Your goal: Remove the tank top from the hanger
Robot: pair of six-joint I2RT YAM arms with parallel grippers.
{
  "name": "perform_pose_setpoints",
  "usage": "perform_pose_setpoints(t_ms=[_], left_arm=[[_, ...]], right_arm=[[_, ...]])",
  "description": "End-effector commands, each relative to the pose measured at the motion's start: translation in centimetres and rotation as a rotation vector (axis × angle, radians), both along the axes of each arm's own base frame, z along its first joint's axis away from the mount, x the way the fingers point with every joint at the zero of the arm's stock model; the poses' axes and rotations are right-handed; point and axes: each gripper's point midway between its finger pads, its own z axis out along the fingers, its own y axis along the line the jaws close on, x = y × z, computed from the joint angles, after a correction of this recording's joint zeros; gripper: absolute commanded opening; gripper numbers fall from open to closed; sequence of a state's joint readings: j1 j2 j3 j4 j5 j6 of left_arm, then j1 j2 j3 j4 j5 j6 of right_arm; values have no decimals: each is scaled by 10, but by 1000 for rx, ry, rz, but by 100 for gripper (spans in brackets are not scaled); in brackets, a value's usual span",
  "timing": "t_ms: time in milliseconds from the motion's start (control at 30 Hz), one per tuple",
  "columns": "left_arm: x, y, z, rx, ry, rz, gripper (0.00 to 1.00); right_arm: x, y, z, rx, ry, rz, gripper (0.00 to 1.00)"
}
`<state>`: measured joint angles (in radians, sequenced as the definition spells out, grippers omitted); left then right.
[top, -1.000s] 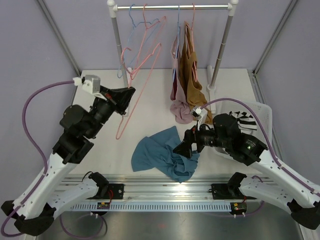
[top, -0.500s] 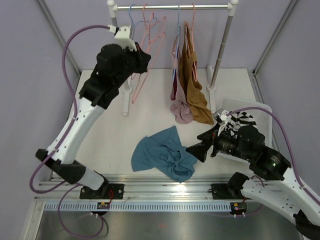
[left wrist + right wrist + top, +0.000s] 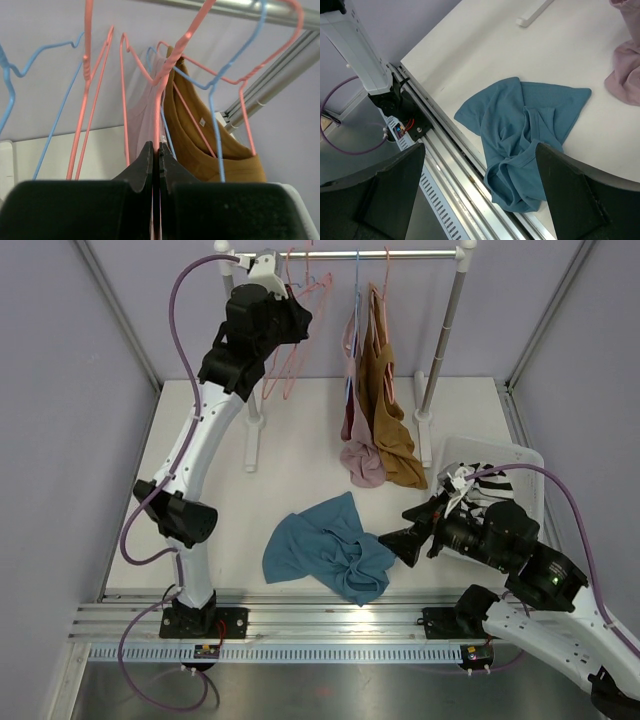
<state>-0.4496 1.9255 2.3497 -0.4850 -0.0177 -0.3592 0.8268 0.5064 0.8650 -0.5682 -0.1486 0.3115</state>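
Note:
The teal tank top (image 3: 325,545) lies crumpled on the table near the front edge, off any hanger; it also shows in the right wrist view (image 3: 520,125). My left gripper (image 3: 298,322) is raised high by the clothes rail (image 3: 350,254) and is shut on the wire of an empty pink hanger (image 3: 285,370). In the left wrist view the fingertips (image 3: 156,147) pinch that pink wire (image 3: 159,110), and its hook reaches up by the rail (image 3: 240,6). My right gripper (image 3: 395,540) is open and empty, hovering just right of the tank top (image 3: 477,150).
A pale pink garment (image 3: 358,455) and a brown garment (image 3: 385,410) hang from the rail on hangers. Several empty pink and blue hangers (image 3: 50,130) hang at the rail's left. A white basket (image 3: 525,458) holding striped cloth (image 3: 490,485) stands at the right.
My left arm has swung over to the rail, carrying the pink hanger. My right arm has shifted slightly to the right.

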Motion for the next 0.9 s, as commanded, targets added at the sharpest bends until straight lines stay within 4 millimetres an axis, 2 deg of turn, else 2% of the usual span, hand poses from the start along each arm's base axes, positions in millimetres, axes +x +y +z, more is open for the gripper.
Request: perform_pose_setpoints(t_ms=[0,133,300,367,433,467,500,533,600,633,700,767,800,833,867], left_arm=[[18,-5,22,-88,-80,-19,0],[30,-9,15,-96,-87,-34,0],[33,-9,9,-85,-73,-37,0],[29,-8,7,-83,-61,-37,17],[20,-6,8,-82,-55,-46,28],[15,-5,10,-88,-55,-49,42],[5,-2,16,-92,-54,-57,49],[-2,-2,19,-97,-53,-66,55],[-21,-6,26,-101,-53,-122,73],[-36,-3,33,-99,-60,-138,99],[-60,-5,39,-84,-63,-164,99],[-89,3,43,-66,-70,-145,99],[-98,4,40,-56,-66,-143,99],[-108,9,41,-56,-72,-131,99],[-126,16,36,-47,-67,-119,99]], right_arm=[[8,9,-12,-9,21,-7,99],[13,21,-28,-34,75,6,100],[18,40,-45,-9,127,39,99],[23,44,-55,-19,153,26,99],[36,46,-68,-52,193,-31,99],[40,46,-73,-72,207,-54,99],[49,46,-88,-120,242,-100,99],[53,47,-93,-143,254,-114,100],[64,48,-115,-208,293,-165,99],[66,49,-123,-226,307,-174,100],[72,56,-148,-276,354,-179,100],[81,58,-172,-355,378,-235,99],[82,57,-184,-394,384,-255,100],[85,60,-186,-418,376,-275,100],[80,61,-204,-494,397,-280,100]])
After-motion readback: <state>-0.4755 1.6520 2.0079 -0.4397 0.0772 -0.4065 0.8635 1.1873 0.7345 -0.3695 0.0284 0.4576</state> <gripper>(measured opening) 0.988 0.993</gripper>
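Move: The left hand holds the empty pink hanger; the rail it goes to is about 6 cm ahead and 4 above, straight ahead sideways. The mauve top hangs some 8 cm right of this hand and 3 nearer, the brown top 14 right and 3 nearer, both about 20 lower. From the open right hand, the blue-green tank top lies about 5 cm ahead, 10 left and 28 below, the basket some 15 ahead, 21 right and 25 below. The left hand eases about 5 cm down and slightly less forward to set the pink hanger's hook over the rail, opens wide to let go of the hanger, then draws back some 11 cm and rises a little towards the end, clear of it. Meanwhile the right hand, fingers still wide open, sinks about 20 cm towards the blue-green tank top on the table, also going some 6 cm forward and 5 left, while its wrist tips over by a good 30 degrees so the fingers point more steeply down at the bunched cloth. ##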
